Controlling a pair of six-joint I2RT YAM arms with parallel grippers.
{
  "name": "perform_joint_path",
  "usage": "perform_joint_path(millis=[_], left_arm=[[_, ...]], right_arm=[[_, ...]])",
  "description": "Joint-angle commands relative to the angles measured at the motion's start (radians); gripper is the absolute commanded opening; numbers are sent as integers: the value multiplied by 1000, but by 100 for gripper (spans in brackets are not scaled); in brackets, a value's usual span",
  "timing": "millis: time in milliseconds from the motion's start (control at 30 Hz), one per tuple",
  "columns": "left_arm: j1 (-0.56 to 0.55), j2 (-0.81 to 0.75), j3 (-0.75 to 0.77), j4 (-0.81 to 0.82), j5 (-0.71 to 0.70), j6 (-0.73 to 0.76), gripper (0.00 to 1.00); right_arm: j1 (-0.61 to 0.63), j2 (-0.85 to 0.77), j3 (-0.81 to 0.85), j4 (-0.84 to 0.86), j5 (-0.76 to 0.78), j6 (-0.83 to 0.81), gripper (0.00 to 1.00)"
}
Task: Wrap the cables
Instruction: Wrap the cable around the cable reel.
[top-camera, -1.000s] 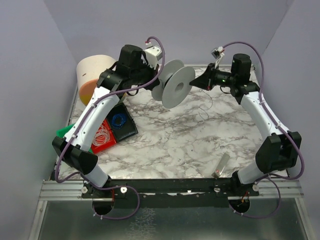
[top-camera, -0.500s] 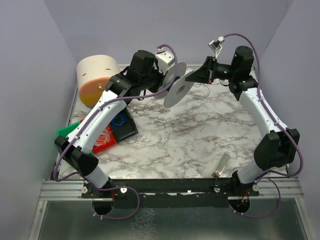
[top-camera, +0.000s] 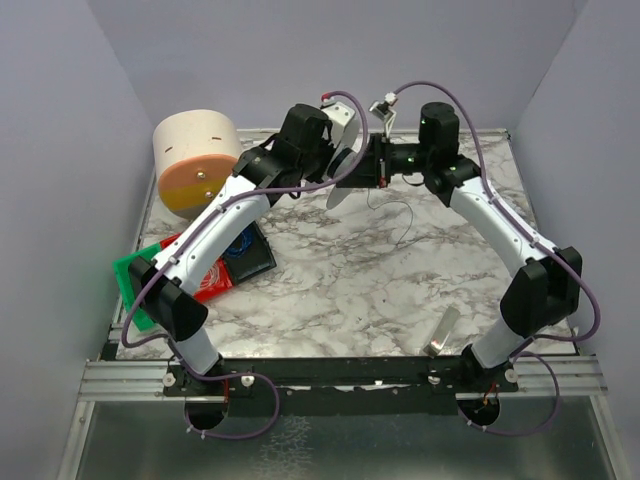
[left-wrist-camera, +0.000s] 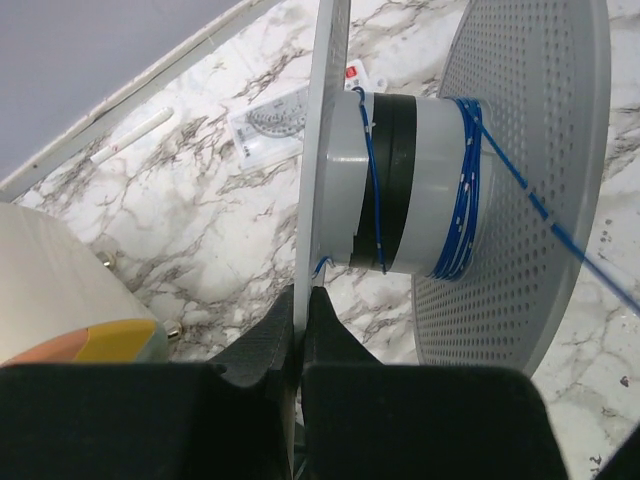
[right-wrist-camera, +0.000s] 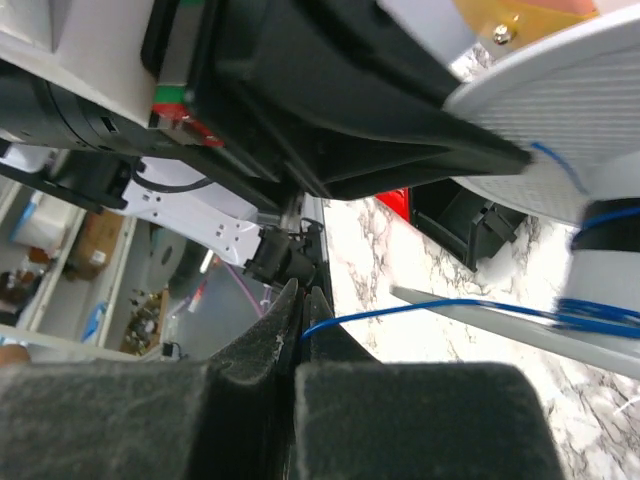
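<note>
My left gripper (top-camera: 315, 162) is shut on the thin perforated flange (left-wrist-camera: 325, 150) of a grey spool (top-camera: 342, 188) and holds it above the back of the table. In the left wrist view (left-wrist-camera: 300, 300) the flange stands edge-on between the fingers. The cable (left-wrist-camera: 560, 225), a very thin blue wire, has a few turns on the white hub (left-wrist-camera: 430, 190) beside the other flange (left-wrist-camera: 530, 150). My right gripper (top-camera: 372, 165) is right beside the spool. In the right wrist view (right-wrist-camera: 303, 300) it is shut on the wire (right-wrist-camera: 420, 313). Loose wire (top-camera: 403, 218) hangs down to the table.
A cream and orange roll (top-camera: 195, 160) stands at the back left. A green tray (top-camera: 135, 285), a red bin (top-camera: 210, 275) and a black bin (top-camera: 245, 248) with small coils lie left. A grey stick (top-camera: 443, 330) lies front right. A protractor (left-wrist-camera: 270, 120) and a white pen (left-wrist-camera: 130, 138) lie at the back.
The left arm turned the spool edge-on to the top camera. The right gripper moved left with the wire until it is beside the spool.
</note>
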Motion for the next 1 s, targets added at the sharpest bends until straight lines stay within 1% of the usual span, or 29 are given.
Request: perform_joint_path(millis=[0,133,300,533,667,800,867,967], left_arm=[[20,55,46,35,-182,-63,0],[22,74,63,35,-192,-92,0],[59,78,94,31,-105,-155,0],[171,56,112,32,173,-251,0],[225,22,95,43,371,-281,0],[244,-14,80,46,519,-270,0],[253,-31,72,46,607,-266,0],[264,-57,64,46,687,-256,0]], right_arm=[[93,-33,1,-166,37,-216,1],[151,-24,-55,-189,87,-277,1],[201,-28,-139,-225,181,-402,1],[202,-25,-301,-118,295,-409,1],[201,-33,-367,-51,428,-399,0],[187,-47,-414,7,598,-361,0],[160,-45,-428,14,644,-330,1],[108,-38,-446,55,668,-284,0]])
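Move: The reel, whose left flange rim the left hand already pinches, has its hub about 5 cm ahead of that hand, 7 cm to its right and 5 cm lower. The right hand, already holding the blue cable, has the hub some 11 cm ahead, 4 cm to its left and 3 cm below. From the left hand, the ruler card lies roughly 20 cm ahead, 8 cm right; the black tray 5 cm back, 15 cm left, both about 27 cm down. Drawing the blue cable down the near side of the reel, the right hand sinks about 20 cm with its shut fingers tipping down some 20 degrees, first easing left and back, then returning right and forward under the reel. The left hand keeps its pinch on the flange, going a few centimetres forward, left and down before turning partly back, while rolling its left side down and tipping the reel. ##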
